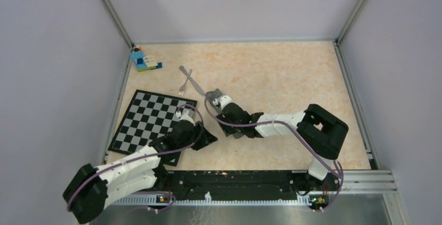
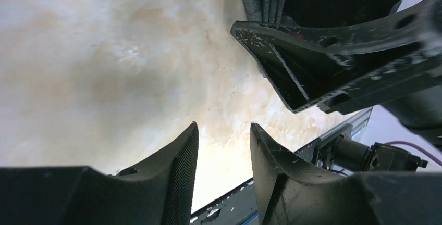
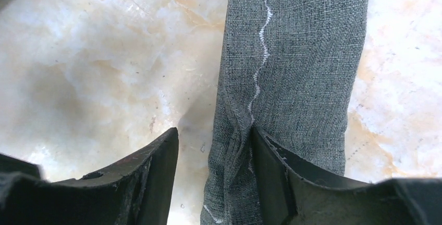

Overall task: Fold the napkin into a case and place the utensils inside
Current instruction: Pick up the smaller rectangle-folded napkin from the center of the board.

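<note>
The napkin [image 3: 297,69] lies on the table folded into a narrow dark grey strip, the case. From above it is mostly hidden under my right arm, and one end of the napkin [image 1: 212,96] shows. My right gripper [image 3: 214,129] is open over it: the strip's left edge lies between the fingers and the right finger [image 3: 281,173] rests on the cloth. My left gripper [image 2: 223,126] is open over bare table just left of the strip. The fork [image 1: 184,86] and the knife [image 1: 192,80] lie crossed beyond the napkin.
A black-and-white checkered mat [image 1: 148,121] lies at the left under my left arm. A blue toy-brick block [image 1: 143,61] sits in the far left corner. In the left wrist view my right gripper's fingers [image 2: 312,58] stand close, upper right. The front rail [image 1: 234,178] runs near.
</note>
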Robot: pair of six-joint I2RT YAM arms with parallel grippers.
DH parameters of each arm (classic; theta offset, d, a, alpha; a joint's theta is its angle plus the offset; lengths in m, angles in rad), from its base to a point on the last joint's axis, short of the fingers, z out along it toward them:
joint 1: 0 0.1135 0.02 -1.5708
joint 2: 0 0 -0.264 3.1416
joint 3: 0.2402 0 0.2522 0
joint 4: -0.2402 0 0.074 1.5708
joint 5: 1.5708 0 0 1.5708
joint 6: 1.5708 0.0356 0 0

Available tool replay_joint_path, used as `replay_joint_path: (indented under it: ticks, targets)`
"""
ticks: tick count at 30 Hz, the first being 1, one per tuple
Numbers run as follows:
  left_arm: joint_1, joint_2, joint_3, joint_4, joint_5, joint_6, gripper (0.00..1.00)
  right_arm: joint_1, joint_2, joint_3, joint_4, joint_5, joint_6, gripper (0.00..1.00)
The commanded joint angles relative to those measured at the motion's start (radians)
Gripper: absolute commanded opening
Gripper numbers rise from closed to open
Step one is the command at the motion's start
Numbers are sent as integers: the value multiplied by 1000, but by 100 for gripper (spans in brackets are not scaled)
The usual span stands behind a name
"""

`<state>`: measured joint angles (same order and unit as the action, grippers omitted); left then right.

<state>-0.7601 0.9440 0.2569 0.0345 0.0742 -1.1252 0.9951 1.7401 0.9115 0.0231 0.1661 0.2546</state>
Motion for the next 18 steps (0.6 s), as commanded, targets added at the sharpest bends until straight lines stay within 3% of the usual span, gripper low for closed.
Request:
replay_joint_path:
  ticks: [1,6,12,14,18]
  targets:
    - [4,-191,11,-322,-183,1,47,66,81,-14,-101,233,-42,53]
    - [4,-370,36,-490,-288,-21,48,135,145,-3,-125,436,-18,38]
    - [4,-469,82,-578,-345,-13,48,148,179,16,-136,521,-6,2]
    - [3,-480,94,-589,-358,-6,45,149,155,32,-146,507,-13,0]
    - [4,-480,109,-599,-372,3,45,134,28,45,-132,283,-5,0]
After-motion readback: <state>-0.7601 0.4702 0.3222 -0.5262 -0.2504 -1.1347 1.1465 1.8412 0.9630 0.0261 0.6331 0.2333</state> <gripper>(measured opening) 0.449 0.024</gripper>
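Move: The right hand straddles the left edge of the folded napkin near its close end; the napkin's middle is about 4 cm ahead, level sideways and 1 cm lower. From the same hand the knife's middle lies some 17 cm ahead and 12 cm left, the fork 17 cm ahead and 15 cm left. From the left hand the napkin is about 10 cm ahead, 6 cm right and 4 cm below. Nudging forward, the right fingers close, pinching the napkin's left edge; the left hand withdraws 8 cm left, rising. ##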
